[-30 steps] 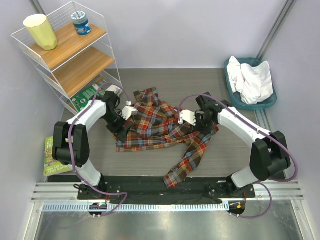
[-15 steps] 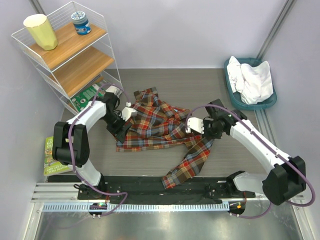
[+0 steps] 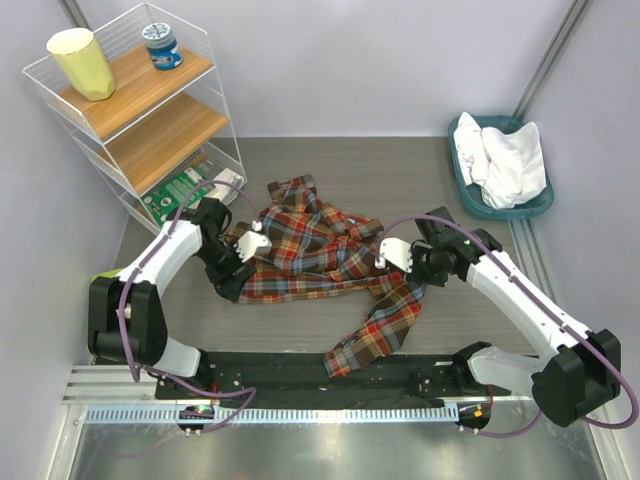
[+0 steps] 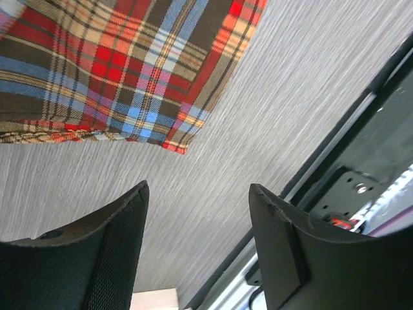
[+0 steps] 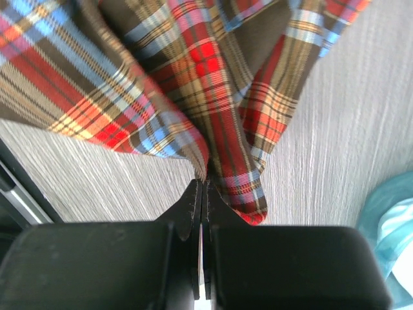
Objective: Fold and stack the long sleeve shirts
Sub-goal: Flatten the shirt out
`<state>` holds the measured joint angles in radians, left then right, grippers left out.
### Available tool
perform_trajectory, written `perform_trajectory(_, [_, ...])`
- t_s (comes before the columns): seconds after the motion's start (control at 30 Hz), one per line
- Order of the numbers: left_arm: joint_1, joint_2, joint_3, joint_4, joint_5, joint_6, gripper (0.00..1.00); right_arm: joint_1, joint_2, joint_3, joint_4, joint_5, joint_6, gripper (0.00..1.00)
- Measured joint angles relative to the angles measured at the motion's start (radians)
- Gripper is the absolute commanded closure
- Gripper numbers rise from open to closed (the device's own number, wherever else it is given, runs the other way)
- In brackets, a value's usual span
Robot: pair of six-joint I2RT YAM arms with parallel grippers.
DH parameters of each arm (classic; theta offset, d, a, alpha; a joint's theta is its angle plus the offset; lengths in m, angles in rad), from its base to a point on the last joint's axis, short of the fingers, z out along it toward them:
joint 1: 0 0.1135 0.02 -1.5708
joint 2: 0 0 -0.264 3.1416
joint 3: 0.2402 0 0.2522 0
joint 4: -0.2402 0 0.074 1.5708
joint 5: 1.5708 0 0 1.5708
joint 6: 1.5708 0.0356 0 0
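The plaid long sleeve shirt [image 3: 310, 245] lies crumpled in the middle of the grey table, one sleeve [image 3: 375, 325] trailing toward the near edge. My right gripper [image 3: 410, 268] sits at the shirt's right side. In the right wrist view it [image 5: 202, 186] is shut on a pinched fold of plaid cloth [image 5: 193, 97]. My left gripper [image 3: 230, 282] hovers just off the shirt's near-left corner. In the left wrist view it [image 4: 197, 194] is open and empty, the plaid corner [image 4: 174, 139] lying beyond the fingertips. The white long sleeve shirt [image 3: 505, 160] is bunched in the teal basket [image 3: 460, 175] at the back right.
A wire shelf rack [image 3: 150, 110] stands at the back left with a yellow cup [image 3: 82, 62], a jar [image 3: 161, 45] and green packets [image 3: 178, 188]. A black rail [image 3: 330, 367] runs along the near edge. The basket's teal rim [image 5: 387, 239] shows in the right wrist view.
My right gripper has shut on a fold of the plaid shirt and drawn right and nearer. My left arm has swung its gripper off the cloth toward the near left.
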<state>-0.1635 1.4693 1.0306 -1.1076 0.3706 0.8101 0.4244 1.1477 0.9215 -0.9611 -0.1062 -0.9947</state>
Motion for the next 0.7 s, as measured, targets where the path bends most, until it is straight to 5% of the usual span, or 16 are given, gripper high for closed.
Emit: perform_trajectory(0.7, [-0.218, 0.087, -0.158, 0.295, -0.167, 0.020, 0.42, -0.065, -0.088, 0.000, 0.087, -0.012, 0.184, 0.99])
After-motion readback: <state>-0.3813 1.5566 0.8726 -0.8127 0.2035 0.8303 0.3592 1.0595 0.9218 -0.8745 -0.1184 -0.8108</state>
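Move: The shirt's near-left corner is about 3 cm to the left hand's right, 1 cm ahead of it and some 7 cm below. The shirt's far-left cuff is roughly 23 cm ahead of the left hand and 12 cm to its right. From the right hand, which already pinches a fold, that corner is about 38 cm left, 4 cm back and 11 cm down, and the near sleeve's cuff 15 cm left and 17 cm back. Left hand, fingers open, sinks about 6 cm to the shirt's near-left corner; right lifts its pinched fold 2.5 cm. ##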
